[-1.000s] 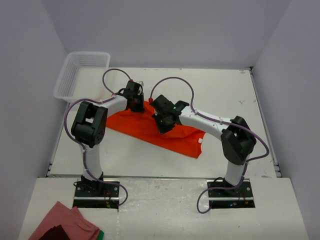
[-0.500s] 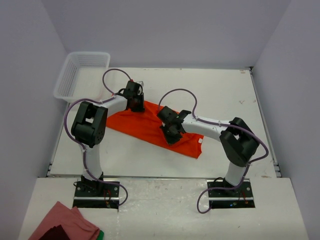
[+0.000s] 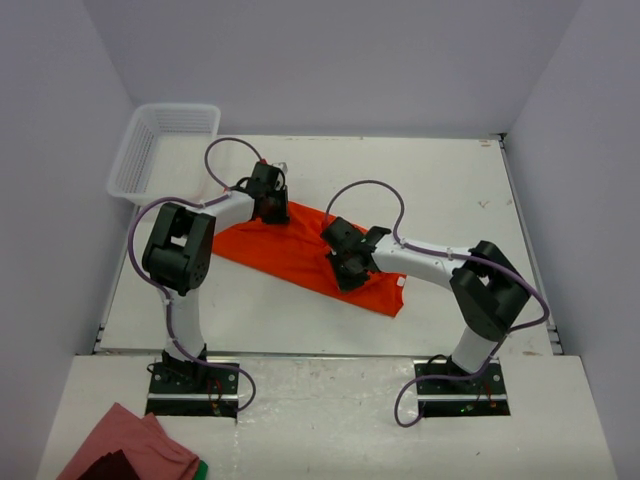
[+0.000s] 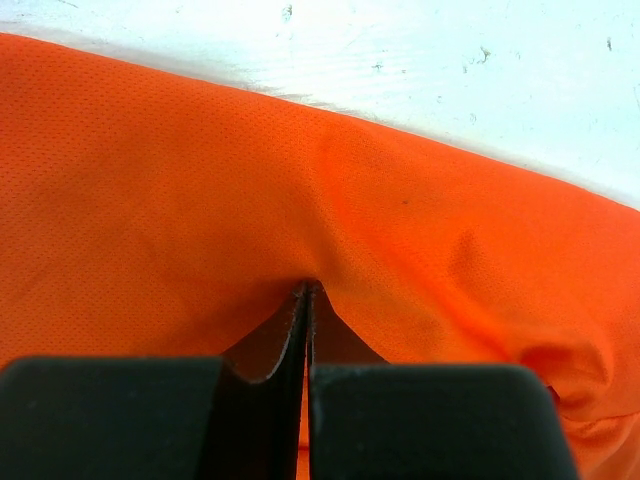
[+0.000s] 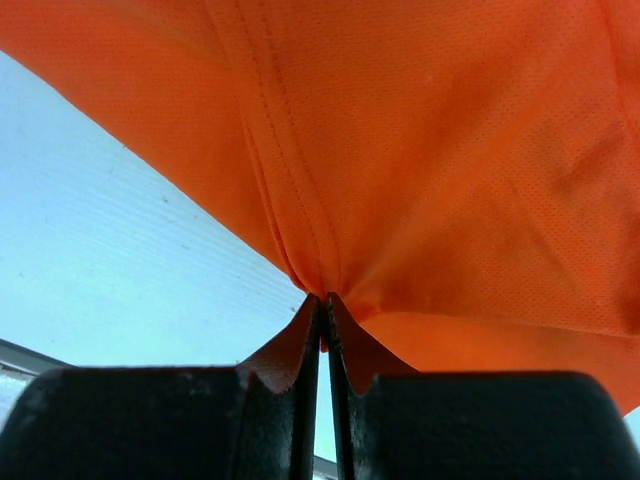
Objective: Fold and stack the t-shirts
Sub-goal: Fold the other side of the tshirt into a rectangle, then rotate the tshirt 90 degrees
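One orange-red t-shirt [image 3: 290, 255] lies in a long folded band across the middle of the white table [image 3: 450, 190]. My left gripper [image 3: 271, 211] sits at the band's far left end. In the left wrist view its jaws [image 4: 307, 288] are pressed together, with the t-shirt [image 4: 400, 190] puckered at the tips. My right gripper [image 3: 350, 277] is low over the band's near right part. In the right wrist view its gripper [image 5: 326, 297] pinches a fold of the t-shirt [image 5: 450, 150], and a thin slit shows between the fingers.
A white mesh basket [image 3: 165, 140] stands at the far left corner. A pink cloth [image 3: 125, 452] lies on the near shelf, left of the left arm's base. A raised rim [image 3: 525, 240] runs along the table's right side.
My right gripper has swung toward the near right edge of the shirt and dropped lower, dragging the pinched fabric with it. The left gripper has stayed where it was.
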`<state>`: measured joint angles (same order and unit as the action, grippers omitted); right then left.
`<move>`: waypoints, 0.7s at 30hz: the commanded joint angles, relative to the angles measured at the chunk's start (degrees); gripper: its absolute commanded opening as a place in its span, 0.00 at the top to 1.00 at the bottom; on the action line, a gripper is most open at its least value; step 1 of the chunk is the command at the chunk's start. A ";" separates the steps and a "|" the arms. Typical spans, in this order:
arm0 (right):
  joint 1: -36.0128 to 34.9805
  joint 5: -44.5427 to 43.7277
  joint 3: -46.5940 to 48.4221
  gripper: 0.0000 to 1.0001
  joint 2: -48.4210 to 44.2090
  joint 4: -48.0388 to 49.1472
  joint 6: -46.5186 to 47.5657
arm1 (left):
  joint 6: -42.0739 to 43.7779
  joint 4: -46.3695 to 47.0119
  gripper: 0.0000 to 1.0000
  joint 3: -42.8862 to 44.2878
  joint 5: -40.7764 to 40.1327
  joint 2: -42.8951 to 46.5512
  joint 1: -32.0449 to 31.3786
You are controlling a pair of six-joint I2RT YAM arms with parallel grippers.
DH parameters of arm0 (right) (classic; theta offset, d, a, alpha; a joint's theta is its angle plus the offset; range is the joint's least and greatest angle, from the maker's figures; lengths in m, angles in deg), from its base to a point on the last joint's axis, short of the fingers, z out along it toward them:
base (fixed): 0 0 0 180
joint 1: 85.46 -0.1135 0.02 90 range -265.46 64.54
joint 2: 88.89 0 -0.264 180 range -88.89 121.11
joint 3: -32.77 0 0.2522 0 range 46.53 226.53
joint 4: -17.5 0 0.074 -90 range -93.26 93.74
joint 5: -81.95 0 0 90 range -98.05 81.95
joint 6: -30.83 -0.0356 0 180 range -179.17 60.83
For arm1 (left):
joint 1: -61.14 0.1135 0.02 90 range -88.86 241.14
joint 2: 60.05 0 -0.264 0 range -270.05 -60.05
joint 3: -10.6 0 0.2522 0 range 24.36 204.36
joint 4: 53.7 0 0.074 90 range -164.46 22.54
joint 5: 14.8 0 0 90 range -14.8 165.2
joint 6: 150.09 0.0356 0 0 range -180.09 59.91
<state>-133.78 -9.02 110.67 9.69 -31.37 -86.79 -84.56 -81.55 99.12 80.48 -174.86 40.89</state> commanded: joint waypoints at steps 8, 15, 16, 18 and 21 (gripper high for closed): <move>-0.11 -2.63 -1.74 0.73 0.29 2.33 -4.29 | 0.47 -1.73 1.00 -1.72 -0.62 1.25 0.39; -0.11 -2.98 -6.13 0.35 -7.52 4.53 -5.78 | 0.04 -1.56 1.00 -4.27 -2.63 7.30 0.04; -0.11 -3.59 -6.13 0.28 -9.71 3.22 -6.04 | -0.05 -1.82 1.00 -4.45 -2.99 9.05 -0.14; -0.11 -4.91 -6.04 0.26 -11.74 2.07 -6.66 | -0.32 -1.91 1.00 -4.80 -3.52 11.25 -0.23; -0.11 -7.37 -4.99 0.26 -13.94 0.05 -7.98 | -0.49 -2.00 1.00 -4.63 -3.26 12.58 -0.49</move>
<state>-133.78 -12.19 103.85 -0.93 -29.62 -92.60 -84.63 -83.58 94.18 78.25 -166.73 40.74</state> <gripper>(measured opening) 0.743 0.002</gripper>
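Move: At the right fingertips, about 1 cm below the hand point, is the held corner of the folded-over orange flap. From this hand, the white tag is roughly 13 cm to the right and 2 cm ahead; the shirt's near right corner is some 12 cm right and 6 cm back. The left fingertips rest on pinned cloth, with the shirt's far edge about 4 cm ahead; the held corner lies about 15 cm right and 18 cm back from there. Easing the held corner down about 2 cm at the shirt's near edge, and slightly back and right, the right hand opens its fingers wide to let go, then climbs some 4 cm clear. The left hand at first keeps its shut fingertips on the cloth, then draws back about 2 cm and slightly left while lifting nearly 3 cm off it. ##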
